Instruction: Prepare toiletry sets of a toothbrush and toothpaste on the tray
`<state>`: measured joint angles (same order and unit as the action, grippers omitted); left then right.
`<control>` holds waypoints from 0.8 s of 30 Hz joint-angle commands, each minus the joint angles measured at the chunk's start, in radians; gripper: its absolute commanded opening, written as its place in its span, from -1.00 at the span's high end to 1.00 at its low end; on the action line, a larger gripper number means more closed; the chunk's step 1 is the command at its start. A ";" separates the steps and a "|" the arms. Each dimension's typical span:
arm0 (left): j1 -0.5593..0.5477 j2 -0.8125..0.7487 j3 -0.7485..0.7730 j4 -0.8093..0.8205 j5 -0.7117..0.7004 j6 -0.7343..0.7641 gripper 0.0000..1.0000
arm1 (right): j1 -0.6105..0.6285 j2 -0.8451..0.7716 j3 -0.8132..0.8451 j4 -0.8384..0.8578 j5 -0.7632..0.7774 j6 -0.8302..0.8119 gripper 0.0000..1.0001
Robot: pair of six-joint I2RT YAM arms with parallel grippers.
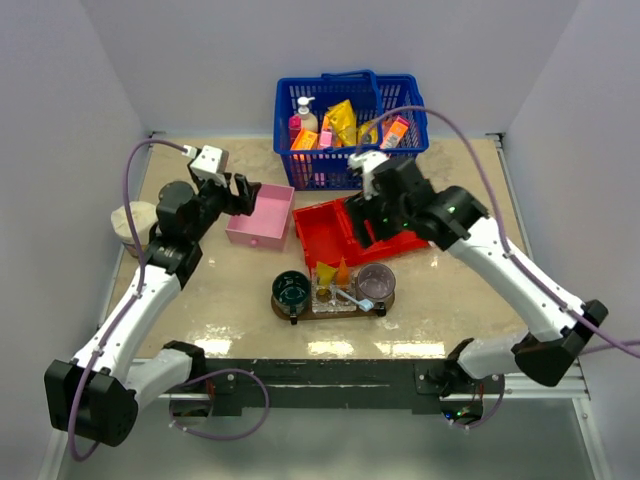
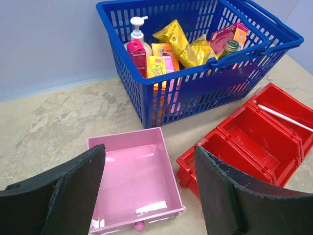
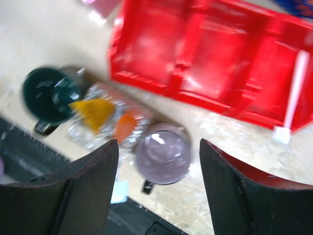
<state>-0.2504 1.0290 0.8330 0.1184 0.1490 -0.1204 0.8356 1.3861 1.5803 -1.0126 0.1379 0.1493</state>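
The dark brown tray [image 1: 388, 297] lies near the table's front edge. On it are a yellow toothpaste tube [image 1: 326, 273] and an orange one [image 1: 342, 268], standing in a clear holder, and a white toothbrush [image 1: 352, 296] with a pale blue head. My right gripper [image 3: 157, 147] hangs open and holds nothing; it is above the red bin. A second toothbrush [image 3: 296, 95] lies in an end compartment of the red bin [image 3: 205, 54]. My left gripper [image 2: 149, 152] is open above the pink box [image 2: 132, 171].
A blue basket [image 1: 350, 125] of packets and bottles stands at the back. The red bin [image 1: 335, 235] sits between basket and tray, the pink box [image 1: 260, 215] to its left. A green cup [image 1: 291, 288] occupies the tray's left end. A beige object [image 1: 130, 220] lies at the far left.
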 commanded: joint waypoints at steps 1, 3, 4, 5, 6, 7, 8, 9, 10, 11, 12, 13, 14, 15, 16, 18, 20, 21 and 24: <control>-0.006 -0.020 -0.009 0.059 -0.023 -0.008 -0.54 | -0.182 -0.082 -0.048 0.092 -0.096 -0.020 -0.41; -0.006 -0.017 -0.008 0.058 -0.022 -0.007 -0.54 | -0.262 -0.084 -0.068 0.104 -0.098 -0.045 -0.41; -0.006 -0.017 -0.008 0.056 -0.022 -0.007 -0.54 | -0.286 -0.082 -0.077 0.109 -0.100 -0.051 -0.41; -0.006 -0.018 -0.008 0.056 -0.020 -0.007 -0.54 | -0.341 -0.079 -0.098 0.132 -0.112 -0.062 -0.41; -0.006 -0.017 -0.008 0.056 -0.020 -0.007 -0.54 | -0.371 -0.081 -0.115 0.149 -0.124 -0.063 -0.40; -0.006 -0.017 -0.006 0.055 -0.019 -0.007 -0.54 | -0.404 -0.079 -0.132 0.167 -0.135 -0.062 -0.40; -0.006 -0.015 -0.006 0.053 -0.020 -0.007 -0.54 | -0.468 -0.082 -0.167 0.208 -0.177 -0.062 -0.40; -0.006 -0.015 -0.005 0.053 -0.017 -0.005 -0.55 | -0.501 -0.081 -0.183 0.229 -0.193 -0.053 -0.40; -0.006 -0.015 -0.005 0.052 -0.017 -0.005 -0.55 | -0.529 -0.078 -0.193 0.244 -0.202 -0.041 -0.39; -0.006 -0.014 -0.003 0.050 -0.016 -0.005 -0.55 | -0.577 -0.075 -0.189 0.241 -0.208 -0.012 -0.39; -0.006 -0.015 -0.003 0.052 -0.012 -0.005 -0.54 | -0.599 -0.081 -0.195 0.255 -0.242 0.010 -0.39; -0.006 -0.014 -0.003 0.052 -0.011 -0.005 -0.54 | -0.619 -0.087 -0.206 0.276 -0.257 0.039 -0.39; -0.006 -0.012 0.000 0.050 -0.003 -0.007 -0.54 | -0.641 -0.094 -0.238 0.336 -0.280 0.097 -0.39; -0.006 -0.010 0.003 0.049 0.000 -0.010 -0.54 | -0.641 -0.105 -0.252 0.359 -0.271 0.122 -0.39; -0.006 -0.010 0.002 0.050 0.006 -0.012 -0.54 | -0.641 -0.110 -0.266 0.402 -0.247 0.159 -0.39; -0.006 -0.012 0.003 0.050 0.020 -0.018 -0.54 | -0.642 -0.114 -0.319 0.452 -0.181 0.174 -0.39; -0.006 -0.015 0.002 0.055 0.024 -0.021 -0.54 | -0.661 -0.105 -0.379 0.518 -0.169 0.197 -0.35; -0.006 -0.015 0.002 0.055 0.023 -0.022 -0.54 | -0.667 -0.102 -0.399 0.538 -0.169 0.209 -0.33; -0.007 -0.018 0.002 0.052 0.015 -0.016 -0.54 | -0.679 -0.122 -0.515 0.672 -0.147 0.251 -0.29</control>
<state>-0.2504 1.0264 0.8253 0.1188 0.1547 -0.1299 0.1806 1.2922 1.1698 -0.5438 -0.0555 0.3134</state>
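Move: The toothbrush left in the red tray's right compartment lies about 18 cm right of the empty right hand, 11 cm ahead and some 18 cm below. The tray's middle is about 11 cm ahead and 3 cm right. The purple mug sits 6 cm back and 6 cm right, the clear holder 7 cm back and 5 cm left. From the left hand, that toothbrush lies some 43 cm right, about level ahead, and 20 cm below. The open right hand swings 15 cm right, 12 forward, sinking late, towards the remaining toothbrush, turning 35 degrees clockwise. ##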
